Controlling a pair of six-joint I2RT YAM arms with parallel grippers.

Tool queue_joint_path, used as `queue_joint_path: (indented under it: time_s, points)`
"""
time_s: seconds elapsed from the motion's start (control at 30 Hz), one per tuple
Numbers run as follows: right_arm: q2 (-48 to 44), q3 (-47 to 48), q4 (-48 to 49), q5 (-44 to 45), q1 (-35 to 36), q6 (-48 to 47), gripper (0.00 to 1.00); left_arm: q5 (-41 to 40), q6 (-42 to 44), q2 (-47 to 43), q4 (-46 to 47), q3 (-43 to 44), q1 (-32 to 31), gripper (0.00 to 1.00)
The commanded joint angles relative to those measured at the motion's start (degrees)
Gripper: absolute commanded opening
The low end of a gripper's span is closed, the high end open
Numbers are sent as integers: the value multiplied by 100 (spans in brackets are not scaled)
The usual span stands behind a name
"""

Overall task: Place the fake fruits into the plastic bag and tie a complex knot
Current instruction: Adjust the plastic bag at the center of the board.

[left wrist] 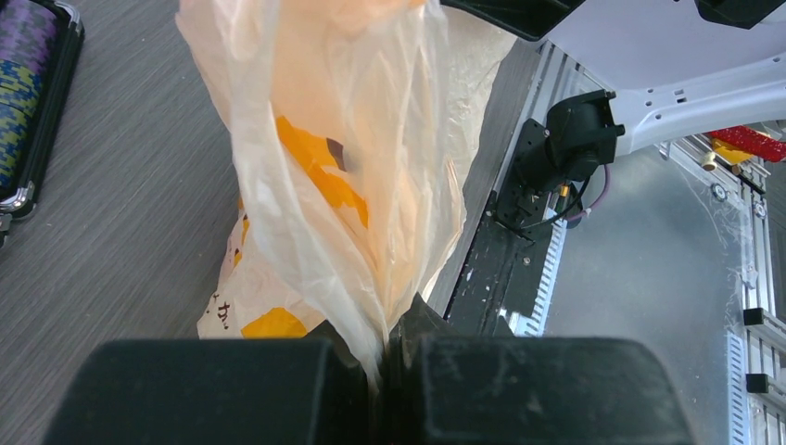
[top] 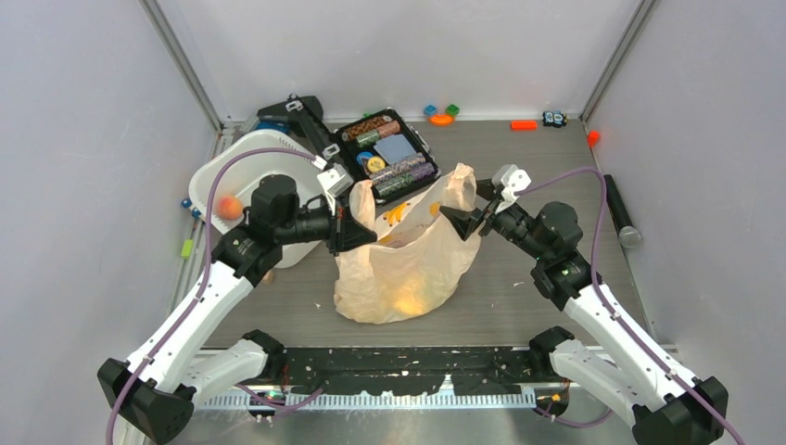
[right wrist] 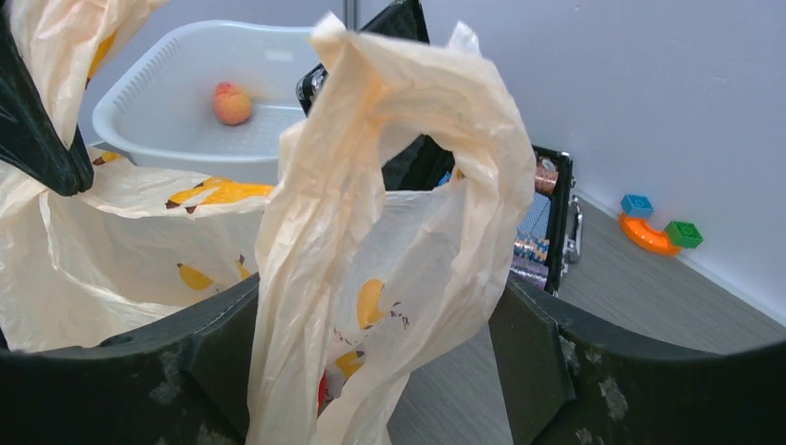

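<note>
The plastic bag (top: 399,269) stands in the middle of the table, pale peach with yellow prints, its two handles pulled up. My left gripper (left wrist: 387,338) is shut on the bag's left handle (left wrist: 343,185). My right gripper (right wrist: 375,315) is open, its jaws wide apart on either side of the right handle loop (right wrist: 399,176). Fake fruits lie inside the bag: a yellow glow (top: 408,301) shows through the film, and a red patch (right wrist: 324,394) shows in the right wrist view. One small orange fruit (top: 229,207) sits in the white tub.
The white tub (top: 218,176) stands at the left behind my left arm. A black case of chips (top: 389,153) lies open behind the bag. Toy blocks (top: 442,115) and an orange piece (top: 524,124) line the back wall. A black cylinder (top: 619,218) lies at the right.
</note>
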Motion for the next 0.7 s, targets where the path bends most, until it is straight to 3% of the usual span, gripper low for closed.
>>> queue_joint_path:
  time_s: [0.0, 0.13, 0.27, 0.33, 0.37, 0.43, 0.67]
  points:
    - [-147, -22, 550, 145, -16, -120, 80, 148, -45, -44, 204, 200, 38, 0]
    - [-41, -14, 677, 241, -15, -185, 79, 167, -47, -46, 214, 190, 38, 0]
    - [81, 43, 685, 244, -8, -240, 69, 167, -47, -47, 214, 199, 42, 0]
    - [59, 58, 673, 276, 0, -229, 53, 172, -47, -62, 220, 200, 46, 0]
    - [-12, 58, 666, 279, 12, -177, 37, 189, -42, -64, 214, 206, 40, 0]
    - [-207, 34, 677, 210, 57, -67, 25, 218, -31, -98, 214, 208, 39, 0]
    - [-866, 398, -148, -891, 157, 201, 6, 494, 7, -303, 321, 202, 47, 0]
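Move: The bag's upright right handle stands between the right hand's open fingers, its middle about 2 cm ahead and 1 cm above. From that hand the left handle is some 20 cm to the left and 8 cm back, about level; the fruit in the bag lies about 11 cm left, 20 cm back and 22 cm below; the black chip case is roughly 15 cm left, 11 cm ahead and 24 cm below. The right handle is about 10 cm ahead and 19 cm right of the left hand, 2 cm higher. The right fingers, wide open around the bag's right handle, shut and pinch its film, after the hand has edged up about 1 cm. The hand then lifts and draws back towards its base with the handle, ending some 3.5 cm higher and 2.5 cm back, fingertips tipping up about 5 degrees. The left hand keeps its pinch on the left handle. ##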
